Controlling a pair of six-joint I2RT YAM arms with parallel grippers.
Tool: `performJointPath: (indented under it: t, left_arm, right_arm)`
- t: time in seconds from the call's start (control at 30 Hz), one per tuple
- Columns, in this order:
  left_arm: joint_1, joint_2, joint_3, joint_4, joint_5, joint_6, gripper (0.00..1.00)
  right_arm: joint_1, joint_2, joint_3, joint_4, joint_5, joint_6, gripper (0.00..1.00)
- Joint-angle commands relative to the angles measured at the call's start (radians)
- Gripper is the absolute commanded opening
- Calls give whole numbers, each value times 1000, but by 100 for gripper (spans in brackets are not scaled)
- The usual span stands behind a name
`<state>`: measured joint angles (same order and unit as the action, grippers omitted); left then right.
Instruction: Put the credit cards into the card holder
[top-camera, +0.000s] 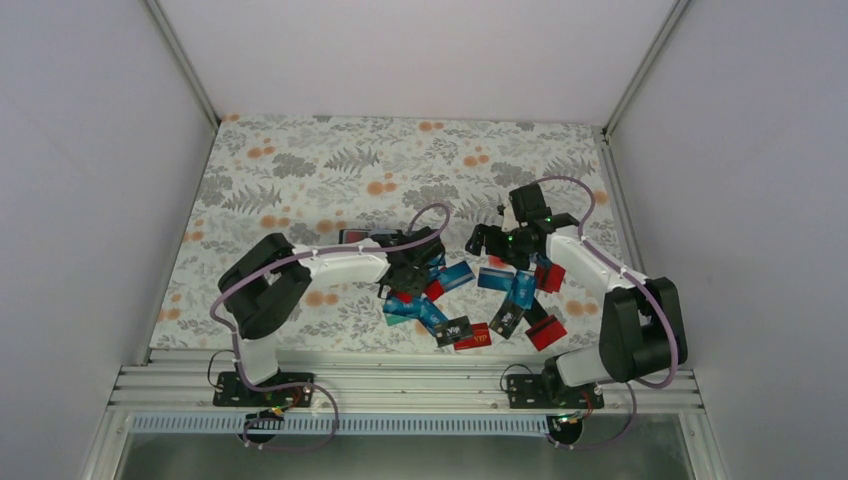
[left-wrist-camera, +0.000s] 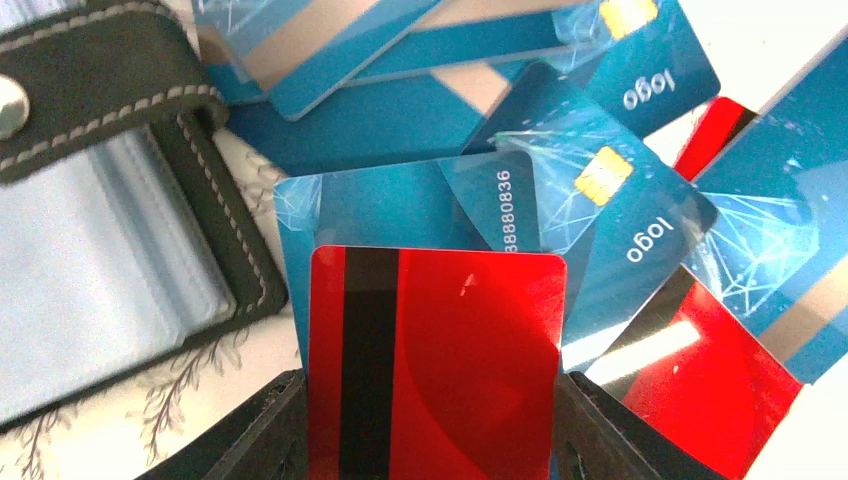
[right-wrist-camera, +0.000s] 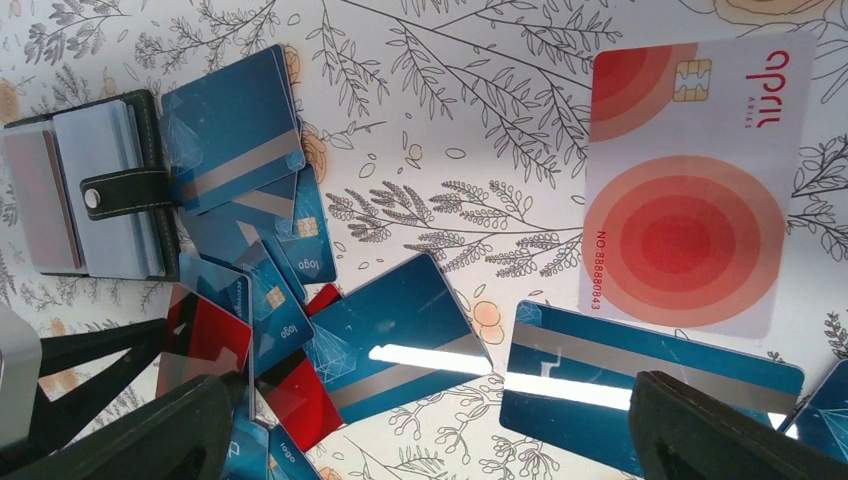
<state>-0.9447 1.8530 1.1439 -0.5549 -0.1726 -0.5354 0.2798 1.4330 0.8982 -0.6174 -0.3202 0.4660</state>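
My left gripper (left-wrist-camera: 430, 405) is shut on a red credit card (left-wrist-camera: 450, 370) with a black stripe, its long edges pressed by both fingers (left-wrist-camera: 262, 425). Under it lies a pile of blue and red credit cards (left-wrist-camera: 590, 200). The card holder (left-wrist-camera: 100, 250) lies open just left of the card, black with stitched edges, a snap strap and grey-blue slots. From above, the left gripper (top-camera: 410, 275) sits over the card pile (top-camera: 450, 310), with the card holder (top-camera: 362, 238) behind it. My right gripper (right-wrist-camera: 430, 440) hangs open above blue cards (right-wrist-camera: 400, 340), gripping nothing; from above, this right gripper (top-camera: 497, 243) is to the right of the left one.
A white card with red circles (right-wrist-camera: 690, 190) lies apart on the floral cloth (right-wrist-camera: 480, 120). More cards spread toward the near edge (top-camera: 520, 300). The cloth's back half (top-camera: 400, 160) carries nothing. Grey walls enclose the table on three sides.
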Motion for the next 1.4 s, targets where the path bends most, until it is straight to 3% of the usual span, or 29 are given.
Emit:
performJointPath:
  t: [0.0, 0.37, 0.53, 0.97, 1.37]
  left_arm:
    - [-6, -57, 34, -78, 20, -10, 52]
    - [3, -159, 17, -49, 44, -20, 53]
    - [2, -173, -16, 28, 120, 65, 58]
    - [-13, 12, 54, 12, 133, 183, 85]
    - [-64, 83, 110, -43, 76, 178, 88]
  right_arm:
    - [-8, -30, -2, 1, -8, -12, 100]
    - [-9, -83, -13, 36, -90, 6, 99]
    - [-10, -81, -40, 44, -135, -1, 99]
    - [-10, -71, -83, 59, -153, -9, 98]
    - [-9, -48, -87, 70, -146, -15, 98]
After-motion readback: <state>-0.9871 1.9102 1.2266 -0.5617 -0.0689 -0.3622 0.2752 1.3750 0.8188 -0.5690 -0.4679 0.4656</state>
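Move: Between the left hand's fingertips, about 1 cm below the hand point, sits the red card, its middle straight under it. All roughly as low: the card holder some 9 cm ahead and 8 cm left, the stacked blue cards 10 cm ahead and 5 cm right, a second red card 1 cm back and 6 cm right. From the right hand the first red card lies about 20 cm left, 4 cm back, 7 cm below. Losing its pinch on the red card's long edges, the left hand rises about 5.5 cm, then comes down as far and shifts some 4 cm right, slightly back. It turns about 15 degrees clockwise while the fingers open wide around the card. The right hand, empty and wide open, rises a little and settles about 2 cm back and slightly left. ##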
